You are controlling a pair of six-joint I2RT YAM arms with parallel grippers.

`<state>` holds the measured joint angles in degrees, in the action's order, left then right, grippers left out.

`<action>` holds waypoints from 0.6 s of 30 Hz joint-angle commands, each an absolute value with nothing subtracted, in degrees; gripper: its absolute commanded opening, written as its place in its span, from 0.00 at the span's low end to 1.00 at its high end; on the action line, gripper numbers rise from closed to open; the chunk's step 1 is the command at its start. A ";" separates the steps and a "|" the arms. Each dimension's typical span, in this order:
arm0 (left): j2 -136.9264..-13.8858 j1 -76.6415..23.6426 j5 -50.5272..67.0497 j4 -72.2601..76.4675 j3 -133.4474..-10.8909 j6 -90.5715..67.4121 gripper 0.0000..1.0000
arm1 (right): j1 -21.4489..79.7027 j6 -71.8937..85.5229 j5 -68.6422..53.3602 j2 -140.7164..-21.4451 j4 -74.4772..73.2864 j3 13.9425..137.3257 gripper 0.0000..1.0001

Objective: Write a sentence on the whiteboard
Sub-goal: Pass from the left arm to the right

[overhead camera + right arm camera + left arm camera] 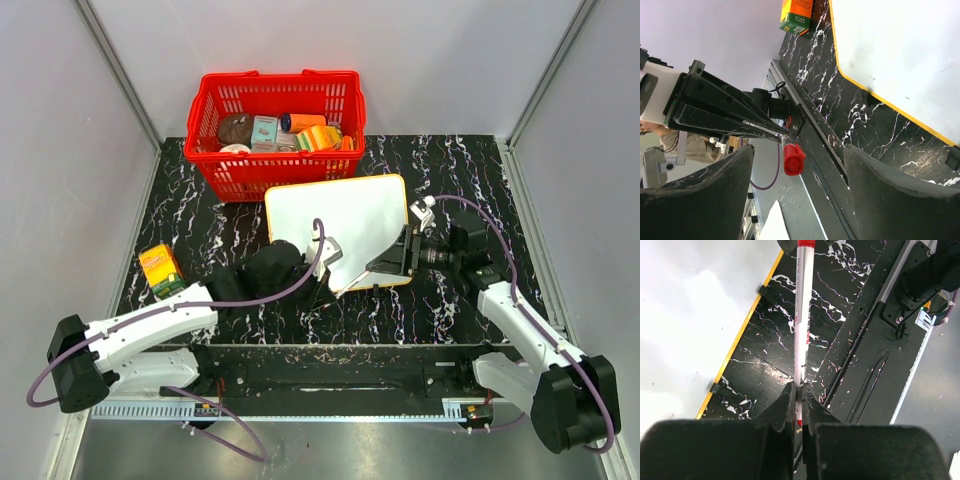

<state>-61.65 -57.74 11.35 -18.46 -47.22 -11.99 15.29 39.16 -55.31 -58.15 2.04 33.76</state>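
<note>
The whiteboard [345, 215] lies flat in the middle of the black table, white with an orange-yellow rim. The sentence is not in view; the board's visible face [900, 50] is plain white. My left gripper [800, 387] is shut on a white marker [803, 315] near its back end, off the board's near edge. The barrel points away from the fingers and ends in a red cap [793, 159]. In the top view the marker [352, 284] runs from my left gripper [318, 285] toward my right gripper [380, 268]. My right gripper [799, 155] is open, its fingers either side of the cap with gaps.
A red basket [275, 135] with several small items stands behind the board. An orange and green box [161, 271] lies on the table at the left, also seen in the right wrist view as the box [797, 12]. A metal rail [320, 365] runs along the near edge.
</note>
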 commanded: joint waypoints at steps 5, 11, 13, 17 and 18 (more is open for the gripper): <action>-63.72 -57.66 13.44 -14.77 -50.36 -11.16 0.00 | 18.10 40.17 -59.50 -58.09 7.29 33.93 0.68; -64.42 -57.74 14.15 -14.68 -51.15 -10.99 0.00 | 18.98 39.55 -60.03 -58.97 7.12 33.49 0.57; -64.51 -57.74 14.06 -14.68 -51.15 -10.90 0.00 | 19.16 39.73 -60.20 -59.32 7.64 33.22 0.50; -64.69 -57.74 14.24 -14.68 -51.33 -10.90 0.00 | 19.51 41.22 -61.70 -60.29 10.71 32.44 0.40; -64.69 -57.74 14.15 -14.76 -51.33 -10.90 0.00 | 19.60 41.66 -62.05 -60.64 10.98 32.34 0.39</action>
<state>-64.40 -57.74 12.99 -17.26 -48.77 -11.60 18.72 40.32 -58.83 -59.77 6.11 32.99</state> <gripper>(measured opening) 0.046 0.406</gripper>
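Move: The marker, gripped near its tail by the left fingers, slants up towards the right hand. Its middle is roughly 4 cm back, 5 cm left and 2 cm below the right hand. From the left hand, the right gripper it is being passed to stands about 7 cm ahead, 9 cm right and 3 cm up. The whiteboard's middle lies some 9 cm ahead, 7 cm left and 18 cm below the right hand; a black clip lies almost straight under that hand, 3 cm back. The marker's red-capped end is taken in between the right fingers: the right hand eases about 2 cm back and 1.5 cm left along the marker towards the left gripper, turning some 5 degrees counter-clockwise, its fingers closing from nearly wide to under half open around it. The left hand keeps its pinch on the tail end and shifts about 1 cm right to meet it. ##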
